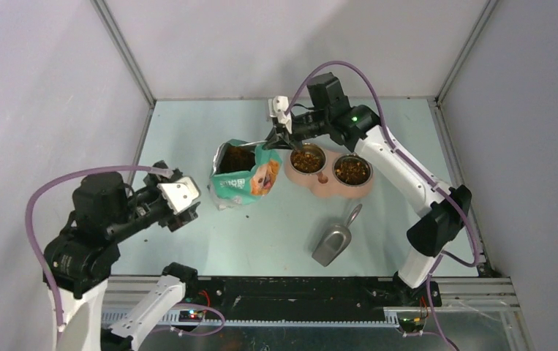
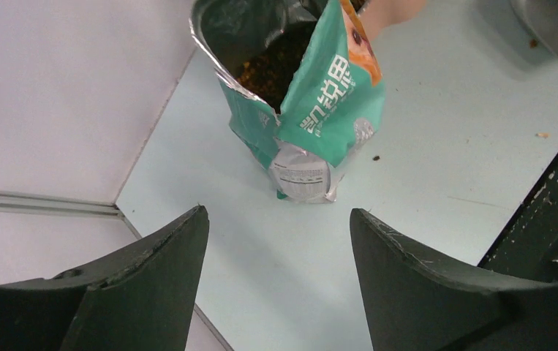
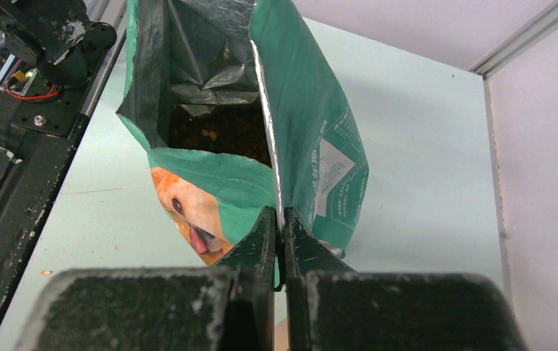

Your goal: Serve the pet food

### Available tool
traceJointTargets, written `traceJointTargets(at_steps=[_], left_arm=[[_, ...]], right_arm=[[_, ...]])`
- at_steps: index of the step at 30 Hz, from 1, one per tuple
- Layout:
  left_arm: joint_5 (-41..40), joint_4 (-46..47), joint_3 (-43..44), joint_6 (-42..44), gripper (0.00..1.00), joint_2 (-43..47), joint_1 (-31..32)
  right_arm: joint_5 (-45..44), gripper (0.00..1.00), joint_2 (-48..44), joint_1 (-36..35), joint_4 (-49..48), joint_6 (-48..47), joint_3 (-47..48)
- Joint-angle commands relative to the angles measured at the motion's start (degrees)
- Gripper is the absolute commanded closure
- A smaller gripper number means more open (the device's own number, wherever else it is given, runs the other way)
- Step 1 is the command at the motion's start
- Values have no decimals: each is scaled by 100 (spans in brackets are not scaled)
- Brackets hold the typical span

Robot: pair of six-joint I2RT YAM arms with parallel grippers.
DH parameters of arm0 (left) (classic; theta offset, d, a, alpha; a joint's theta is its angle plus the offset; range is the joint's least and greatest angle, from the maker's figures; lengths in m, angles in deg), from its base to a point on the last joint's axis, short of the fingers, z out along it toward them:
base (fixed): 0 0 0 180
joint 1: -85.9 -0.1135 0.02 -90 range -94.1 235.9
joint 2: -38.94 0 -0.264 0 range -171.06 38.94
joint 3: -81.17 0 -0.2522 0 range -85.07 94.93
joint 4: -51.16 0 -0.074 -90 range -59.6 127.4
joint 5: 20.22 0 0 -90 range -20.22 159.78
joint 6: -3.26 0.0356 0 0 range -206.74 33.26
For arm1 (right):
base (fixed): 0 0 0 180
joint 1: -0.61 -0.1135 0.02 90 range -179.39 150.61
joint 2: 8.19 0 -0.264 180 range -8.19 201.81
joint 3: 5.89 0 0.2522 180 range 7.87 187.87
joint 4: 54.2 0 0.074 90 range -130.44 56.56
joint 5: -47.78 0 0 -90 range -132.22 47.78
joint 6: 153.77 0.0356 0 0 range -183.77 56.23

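Note:
The pet food is brown kibble. It fills two metal bowls (image 1: 307, 159) (image 1: 352, 170) and lies inside the opened teal-green bag (image 1: 243, 175), where the pellets (image 3: 217, 131) (image 2: 272, 66) show at the bottom. My right gripper (image 3: 278, 212) (image 1: 274, 142) is shut on the bag's upper right edge, pinching the foil seam of the bag (image 3: 312, 131) between its fingers. My left gripper (image 2: 277, 212) (image 1: 191, 207) stands open with nothing between its fingers, a short way left of the bag (image 2: 327, 102) and not touching it.
The bowls sit in a pink double feeder (image 1: 327, 183) right of the bag. A grey metal scoop (image 1: 333, 241) lies on the table in front of the feeder. A few stray pellets (image 2: 375, 157) lie near the bag. Walls close in on three sides.

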Motion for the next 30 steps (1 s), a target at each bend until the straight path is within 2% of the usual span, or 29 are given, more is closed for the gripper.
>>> traceJointTargets(at_steps=[1,7,12,17,23,25,27,28,29,30], left_arm=[[174,614,-642,242,23,-46,-14],[1029,1052,-888,35,23,-324,23],[1404,1684,-1056,-414,26,-473,71],[1327,1625,-1256,8,33,-637,217],[1113,1600,-1649,357,34,-481,243],[977,1760,-1815,369,38,-391,255],[798,1856,-1938,463,51,-309,266],[725,1898,-1975,485,65,-254,267],[582,1951,-1972,495,71,-225,267],[528,1920,-1909,572,83,-174,267]], right_arm=[[-324,100,-594,-150,-150,314,-115],[-673,100,-864,-346,-120,885,-123],[-873,100,-951,-448,-62,1173,-88],[-763,100,-805,-312,13,1789,173],[-721,100,-553,-213,179,2665,717],[-834,100,-579,-264,99,2915,675],[-923,100,-608,-349,153,3005,664],[-972,100,-606,-420,222,2967,714],[-977,100,-604,-449,394,2935,742],[-974,100,-603,-493,496,2851,836]])
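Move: From the left gripper, the left corner of the pet food bag's open rim lies about 8 cm ahead, 5 cm to the right and 8 cm below. The bag's right corner, already pinched by the right fingers, is some 14 cm ahead, 15 cm right and 4 cm below; the left bowl sits roughly 18 cm ahead, 25 cm right, 33 cm below. From the right gripper, that left corner is about 6 cm back, 11 cm left and 4 cm lower. Bring the left gripper down about 8 cm and some 5 cm each forward and right onto the bag's free left corner, turning a little clockwise, and start closing only at the end, with the rim between the fingers. Meanwhile keep the right fingers shut on the right corner, ease that hand back 2 to 3 cm and roll its wrist about 20 degrees. ##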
